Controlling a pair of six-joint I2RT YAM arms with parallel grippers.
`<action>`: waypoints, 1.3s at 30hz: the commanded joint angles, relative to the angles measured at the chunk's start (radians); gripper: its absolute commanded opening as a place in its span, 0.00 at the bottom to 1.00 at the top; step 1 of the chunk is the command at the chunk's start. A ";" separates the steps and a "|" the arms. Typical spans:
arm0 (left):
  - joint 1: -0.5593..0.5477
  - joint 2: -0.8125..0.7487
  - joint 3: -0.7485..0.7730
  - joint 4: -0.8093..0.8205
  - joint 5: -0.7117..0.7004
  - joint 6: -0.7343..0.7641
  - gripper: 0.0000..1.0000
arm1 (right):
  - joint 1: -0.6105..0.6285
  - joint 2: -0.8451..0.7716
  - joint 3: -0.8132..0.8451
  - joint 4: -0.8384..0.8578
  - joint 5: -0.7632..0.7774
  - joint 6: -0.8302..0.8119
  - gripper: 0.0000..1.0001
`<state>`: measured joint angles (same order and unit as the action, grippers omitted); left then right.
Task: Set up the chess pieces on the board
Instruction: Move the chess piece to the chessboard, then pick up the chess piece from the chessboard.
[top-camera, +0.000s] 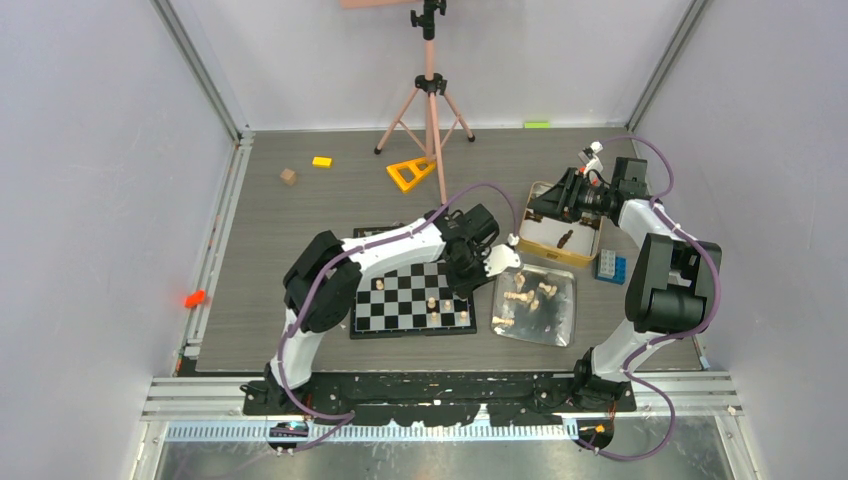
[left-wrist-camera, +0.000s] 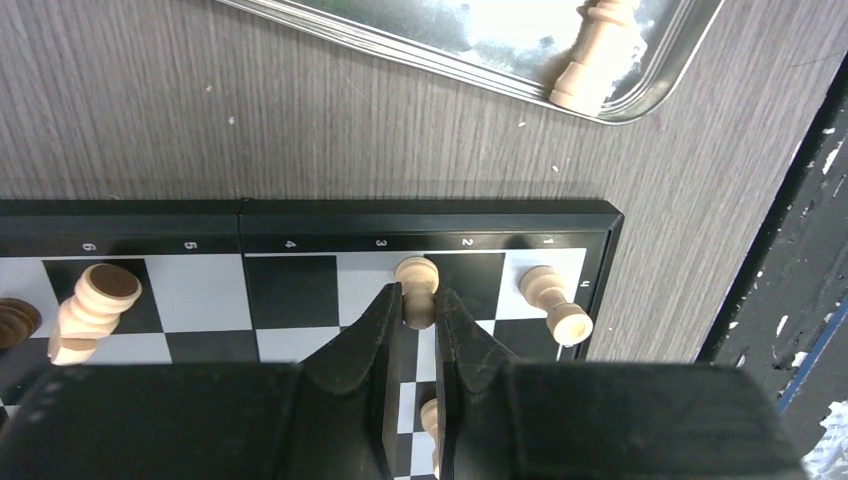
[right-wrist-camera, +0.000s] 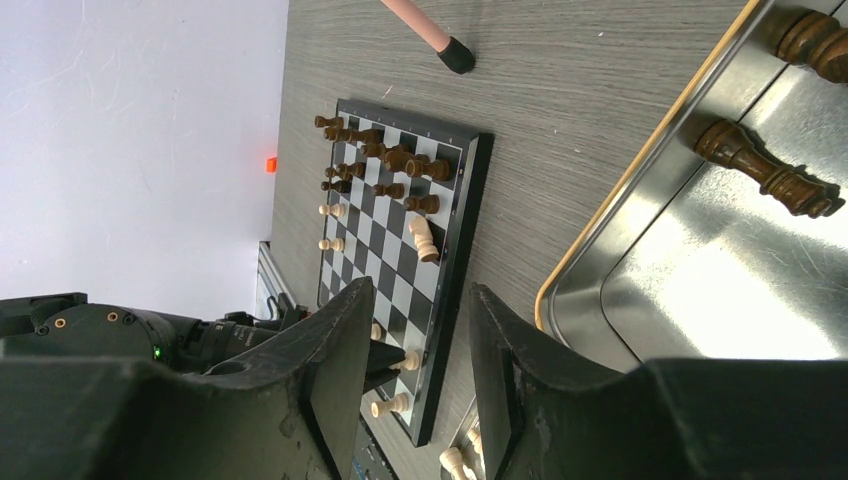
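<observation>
The board (top-camera: 412, 300) lies in front of the left arm; dark chess pieces (right-wrist-camera: 385, 160) crowd its far rows and a few light ones stand near. My left gripper (left-wrist-camera: 418, 300) is low over the board's right edge, shut on an upright light pawn (left-wrist-camera: 416, 278). Beside it a light piece (left-wrist-camera: 555, 302) stands on the corner square, and another light piece (left-wrist-camera: 90, 305) lies tipped over to the left. My right gripper (right-wrist-camera: 420, 350) hangs open and empty over the gold-rimmed tin (right-wrist-camera: 640, 170), which holds dark pieces (right-wrist-camera: 765, 175).
A silver tray (top-camera: 560, 318) with several light pieces sits right of the board, the gold-rimmed tin (top-camera: 545, 232) behind it. A blue block (top-camera: 609, 266) lies by the right arm. A tripod (top-camera: 430, 100), yellow blocks (top-camera: 410, 172) and a wooden cube (top-camera: 288, 177) stand farther back.
</observation>
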<state>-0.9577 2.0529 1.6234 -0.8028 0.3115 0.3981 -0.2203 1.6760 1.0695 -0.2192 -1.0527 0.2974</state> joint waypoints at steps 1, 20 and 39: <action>-0.016 -0.055 -0.034 -0.023 0.030 -0.005 0.02 | -0.005 -0.029 0.027 -0.005 -0.004 -0.015 0.46; -0.035 -0.067 -0.058 -0.022 0.029 -0.012 0.15 | -0.005 -0.034 0.027 -0.006 -0.004 -0.017 0.46; 0.027 -0.291 -0.070 -0.074 -0.063 0.024 0.44 | -0.005 -0.024 0.029 -0.008 -0.003 -0.019 0.46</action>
<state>-0.9672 1.8610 1.5589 -0.8215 0.2771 0.4030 -0.2203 1.6760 1.0695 -0.2337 -1.0523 0.2928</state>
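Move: The white pawn still held in the left fingers is bound for the edge-file square one in from the board's near right corner, about 2 cm back and 3 cm below that hand. The corner piece stands some 5 cm straight back; the nearest white pawn is about 3 cm left and 2 cm back, with another 3 cm farther left. From the idle right hand, that square is roughly 18 cm back, 20 cm left and 15 cm down. The white pawn, still pinched by the left hand, is carried level and back about 2 cm over the board, off the line between two squares and towards the corner piece. The hand pauses there, opens its fingers to let go, then rises about 5.5 cm, drifting a centimetre or so forward and left. ##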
